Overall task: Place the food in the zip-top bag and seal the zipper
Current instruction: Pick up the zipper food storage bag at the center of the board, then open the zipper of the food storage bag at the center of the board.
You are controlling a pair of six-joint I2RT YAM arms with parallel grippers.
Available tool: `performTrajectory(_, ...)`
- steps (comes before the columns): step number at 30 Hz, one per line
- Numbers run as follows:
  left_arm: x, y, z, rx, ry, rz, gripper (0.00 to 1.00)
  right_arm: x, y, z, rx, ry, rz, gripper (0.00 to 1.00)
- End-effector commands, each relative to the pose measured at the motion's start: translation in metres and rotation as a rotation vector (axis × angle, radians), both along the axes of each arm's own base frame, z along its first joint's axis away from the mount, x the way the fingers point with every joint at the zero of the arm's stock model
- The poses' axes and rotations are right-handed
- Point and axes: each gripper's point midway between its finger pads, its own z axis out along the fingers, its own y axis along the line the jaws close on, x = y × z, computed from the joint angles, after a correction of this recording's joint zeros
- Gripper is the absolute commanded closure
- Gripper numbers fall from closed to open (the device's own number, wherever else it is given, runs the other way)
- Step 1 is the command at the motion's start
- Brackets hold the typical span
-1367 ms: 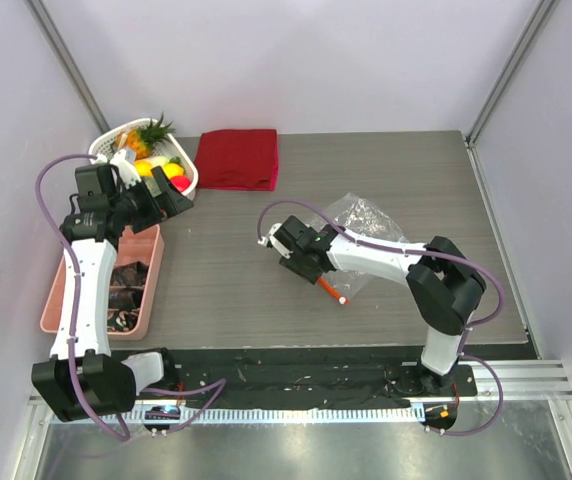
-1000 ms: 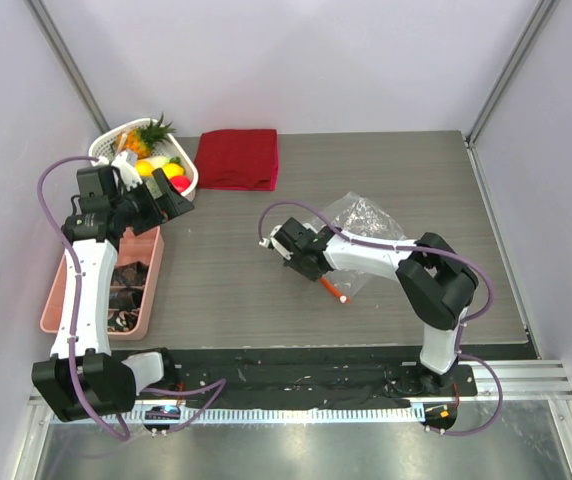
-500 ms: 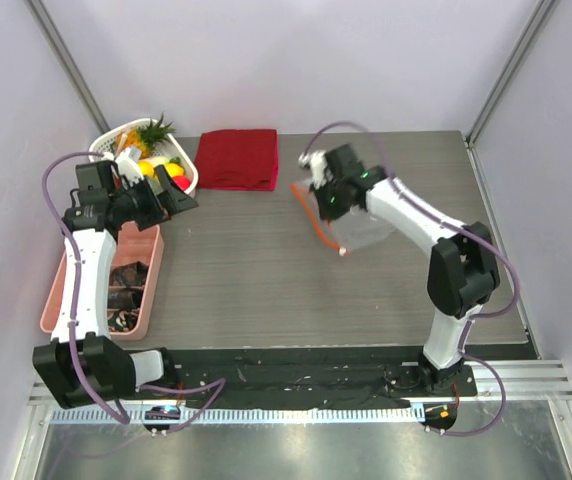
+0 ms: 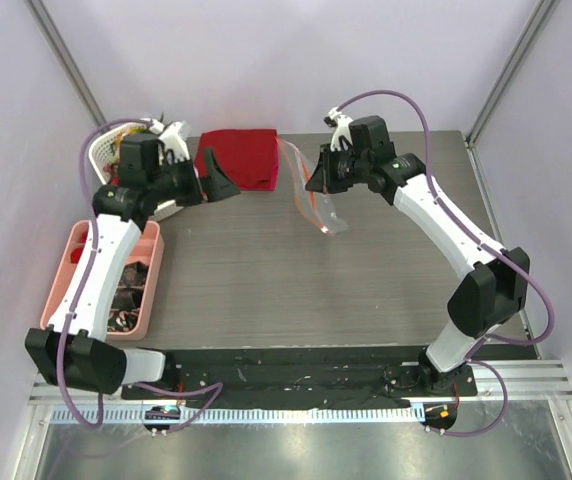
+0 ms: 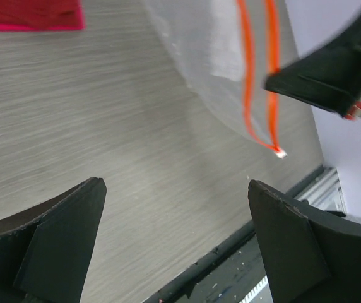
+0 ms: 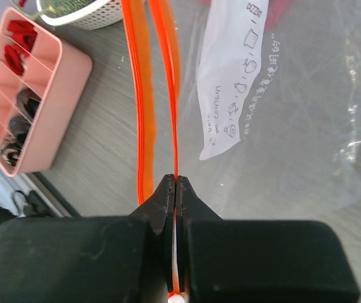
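Observation:
My right gripper (image 4: 316,183) is shut on one lip of the zipper (image 6: 169,88) and holds the clear zip-top bag (image 4: 324,208) up off the table, near the back middle. The other orange lip (image 6: 137,107) hangs apart from it, so the mouth gapes a little. The bag (image 6: 294,132) carries a white printed label. My left gripper (image 4: 218,186) is open and holds nothing, to the left of the bag, with its fingers pointing towards it. In the left wrist view the bag (image 5: 212,57) and its zipper (image 5: 246,88) hang ahead of the open gripper (image 5: 175,184). My left arm hides most of the food.
A folded dark red cloth (image 4: 238,158) lies at the back, between the two grippers. The white basket (image 4: 100,150) stands at the back left, mostly behind my left arm. A pink compartment tray (image 4: 142,300) lies along the left edge.
My right gripper has shut on the zipper and carried the bag up off the table towards the back. My left arm has swung from the basket to the right, towards the bag.

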Motion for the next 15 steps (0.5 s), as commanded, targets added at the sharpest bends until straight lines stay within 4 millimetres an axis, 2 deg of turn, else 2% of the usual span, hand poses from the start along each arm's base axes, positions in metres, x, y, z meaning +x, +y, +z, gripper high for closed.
performTrajectory(1,-0.002,-0.031,0.007,-0.034,-0.051,-0.01,0.0,-0.006,0.021,0.037,0.219,0.034,-0.048,0.99)
performTrajectory(2,-0.002,-0.037,0.006,-0.037,-0.046,-0.008,0.02,-0.012,0.026,0.039,0.223,0.033,-0.035,0.99)
performTrajectory(3,-0.008,-0.055,0.009,-0.042,-0.055,-0.052,0.03,-0.015,0.028,0.034,0.216,0.037,-0.035,0.99)
performTrajectory(5,-0.006,-0.068,0.003,-0.022,-0.043,-0.053,0.09,-0.024,0.036,0.033,0.208,0.03,-0.01,0.99)
performTrajectory(6,-0.01,-0.081,0.004,-0.023,-0.042,-0.08,0.09,-0.027,0.038,0.033,0.21,0.028,0.002,0.99)
performTrajectory(10,-0.003,-0.095,-0.005,0.0,-0.031,-0.068,0.19,-0.029,0.043,0.03,0.21,0.033,0.004,0.99)
performTrajectory(15,0.013,-0.103,-0.029,0.031,0.017,-0.052,0.26,-0.033,0.048,0.038,0.243,0.044,0.021,0.99)
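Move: The free side of the food storage bag's zipper hangs about 18 cm to the left hand's right, some 2 cm nearer the base and 4 cm lower; from the right hand, which already pinches the other side, it lies about 2 cm left, 2 cm back and 2 cm down. Well below the left hand, the red cloth lies roughly 26 cm ahead with no sideways offset, and the white food basket about 24 cm ahead and 27 cm left. The left hand swings about 10 cm to its right towards the bag's hanging zipper, sinking some 4 cm, mostly in the second half, while its wide-open fingers narrow by about a quarter and stay open, with no touch on the bag to be seen. The right hand keeps its shut pinch on one side of the zipper and brings the bag to meet it, going nearly 5 cm left and 3 cm back with a slight turn of the wrist. ##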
